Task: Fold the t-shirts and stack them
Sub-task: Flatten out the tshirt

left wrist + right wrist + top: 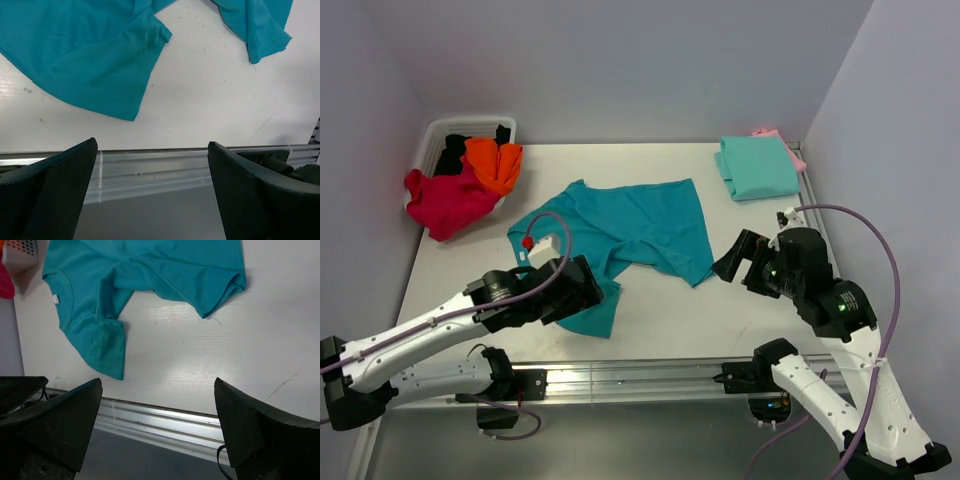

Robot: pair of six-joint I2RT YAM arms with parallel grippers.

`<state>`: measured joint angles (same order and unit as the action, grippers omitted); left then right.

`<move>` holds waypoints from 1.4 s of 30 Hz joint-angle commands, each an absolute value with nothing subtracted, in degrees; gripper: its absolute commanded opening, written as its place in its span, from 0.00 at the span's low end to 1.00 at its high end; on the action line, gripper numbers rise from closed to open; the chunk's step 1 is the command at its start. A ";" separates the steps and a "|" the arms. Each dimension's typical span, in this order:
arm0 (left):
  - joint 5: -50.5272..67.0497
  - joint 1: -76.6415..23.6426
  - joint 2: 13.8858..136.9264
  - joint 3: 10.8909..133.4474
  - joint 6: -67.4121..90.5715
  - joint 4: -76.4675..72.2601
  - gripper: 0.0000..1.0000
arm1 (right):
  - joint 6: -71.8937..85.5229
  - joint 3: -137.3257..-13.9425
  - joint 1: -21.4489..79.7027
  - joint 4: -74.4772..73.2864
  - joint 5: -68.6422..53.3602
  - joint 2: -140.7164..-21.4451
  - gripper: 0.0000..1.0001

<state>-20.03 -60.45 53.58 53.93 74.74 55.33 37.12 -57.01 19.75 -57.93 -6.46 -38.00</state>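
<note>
A deep teal-blue t-shirt (640, 225) lies crumpled and partly spread in the middle of the table, also seen in the left wrist view (85, 55) and the right wrist view (150, 265). A folded mint-green t-shirt (757, 167) rests at the back right on a pink one (792, 152). Crimson (445, 200), orange (495, 165) and black (455, 155) t-shirts spill from the basket. My left gripper (600, 292) (151, 142) hangs open and empty over the shirt's near sleeve. My right gripper (735, 258) (158, 381) is open and empty, right of the shirt's hem.
A white slotted basket (435, 135) stands in the back left corner. An aluminium rail (640, 375) runs along the table's near edge. Grey walls close in the left, back and right sides.
</note>
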 commanded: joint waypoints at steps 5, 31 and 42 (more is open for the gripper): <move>-21.53 -69.95 58.87 51.77 88.65 55.63 0.97 | 34.37 -59.32 20.04 -60.81 -2.20 -39.99 1.00; -24.45 -73.59 72.95 46.41 62.44 38.87 0.94 | 29.79 -57.66 20.04 -55.02 -7.82 -43.16 1.00; -14.33 -59.94 79.44 43.59 45.97 29.71 0.95 | 29.36 -58.09 19.95 -57.39 -3.87 -40.96 1.00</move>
<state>-18.11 -60.58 77.23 43.46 52.10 34.00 30.26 -57.10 19.75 -57.08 -6.00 -41.87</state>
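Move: The t-shirt's near sleeve end lies almost under the left hand: about 2 cm ahead, 1 cm to its right and 16 cm below. The fold at that sleeve's inner end is roughly 9 cm ahead and 7 cm right of the hand; the shirt's right-hand tip is some 9 cm ahead and 26 cm right. From the right hand, the sleeve end is about 29 cm left, 1 cm back and 22 cm below. The near sleeve end is approached by the open left hand in a swoop: first back towards the table's front edge and down, about 9 cm each way, and some 5 cm right; then forward about 11 cm, sinking further and easing left. The wrist turns some 30 degrees, its left side rising as it swings clockwise, and the fingers stay wide open, ending low over the sleeve end. ##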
